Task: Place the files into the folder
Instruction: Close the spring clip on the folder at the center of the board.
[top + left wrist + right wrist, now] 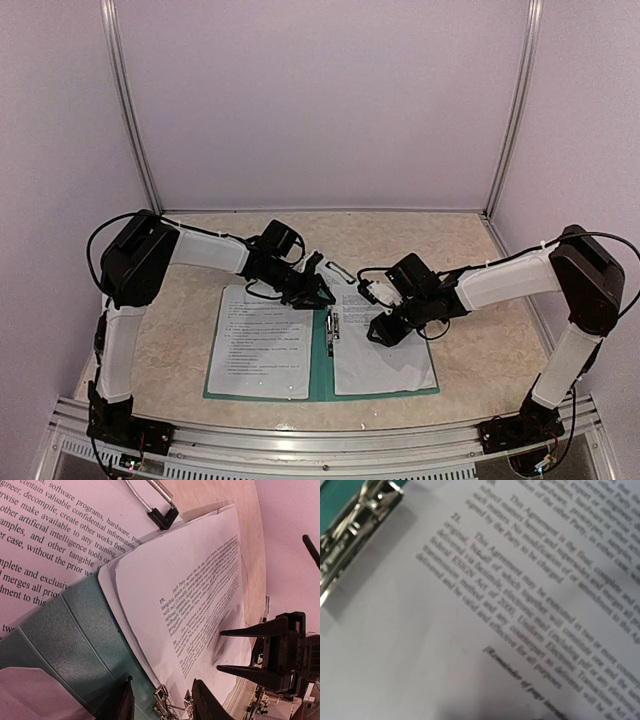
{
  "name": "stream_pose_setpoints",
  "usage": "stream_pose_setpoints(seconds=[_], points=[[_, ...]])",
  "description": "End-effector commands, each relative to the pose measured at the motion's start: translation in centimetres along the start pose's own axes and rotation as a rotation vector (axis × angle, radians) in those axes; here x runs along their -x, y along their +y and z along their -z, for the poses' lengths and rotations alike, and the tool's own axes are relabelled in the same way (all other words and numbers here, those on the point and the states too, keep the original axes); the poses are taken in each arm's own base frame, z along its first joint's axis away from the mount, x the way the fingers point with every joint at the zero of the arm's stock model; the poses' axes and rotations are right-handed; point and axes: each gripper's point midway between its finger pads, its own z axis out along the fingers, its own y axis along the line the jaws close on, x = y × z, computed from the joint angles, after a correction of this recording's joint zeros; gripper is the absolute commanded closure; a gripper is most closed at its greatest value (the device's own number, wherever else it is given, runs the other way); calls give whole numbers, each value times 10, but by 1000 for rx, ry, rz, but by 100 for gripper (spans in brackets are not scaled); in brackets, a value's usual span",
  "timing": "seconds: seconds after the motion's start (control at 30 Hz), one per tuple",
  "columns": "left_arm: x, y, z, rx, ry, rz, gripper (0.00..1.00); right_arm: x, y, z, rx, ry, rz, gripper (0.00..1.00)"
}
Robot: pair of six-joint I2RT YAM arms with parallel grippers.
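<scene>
The folder (320,372) lies open and flat on the table, dark teal, with a metal clip (332,330) at its spine. One printed sheet of the files (262,345) covers its left half and another sheet (388,365) covers its right half. My left gripper (318,290) hovers over the top of the spine. In the left wrist view its fingers (162,681) stand apart with the clip (170,702) between them and not touching either one. My right gripper (385,335) is open, its tips (220,650) down on the right sheet (200,590). Its own camera shows only blurred text (520,605) and the clip (355,515).
A wire lever with a black tip (162,515) lies just beyond the folder's top edge (340,270). Pale walls and two metal posts (130,110) close in the back and sides. A metal rail (320,440) runs along the near edge of the beige tabletop (180,310).
</scene>
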Motion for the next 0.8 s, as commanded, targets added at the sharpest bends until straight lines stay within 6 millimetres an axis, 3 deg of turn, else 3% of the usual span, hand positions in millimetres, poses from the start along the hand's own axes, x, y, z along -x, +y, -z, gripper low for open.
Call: stream_pose_setpoints(seconds=[0.0, 0.77], points=[[-3, 3, -10, -19, 36, 8, 63, -23, 3, -8, 5, 93, 5, 60], [-10, -16, -5, -105, 62, -13, 82, -26, 3, -9, 4, 108, 5, 63]])
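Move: The spring clip stands at the folder's centre, its far end already between the left fingertips; its middle is about 5 cm back from that hand, 1 cm right and 2 cm below. The left file is centred roughly 9 cm back and 13 cm left, the right file 9 cm back and 12 cm right. The wire clip lies some 6 cm ahead and 3 cm right. From the right hand, the spring clip is about 9 cm left and 1 cm ahead. The left fingertips close in on the far end of the spring clip, narrowing to about half their starting gap and seeming to pinch its metal end. Meanwhile the hand dips slightly, then eases back and to the right along the clip, about 1 cm altogether, turning some 5 degrees. The right fingers keep resting on the right file, staying in place. ##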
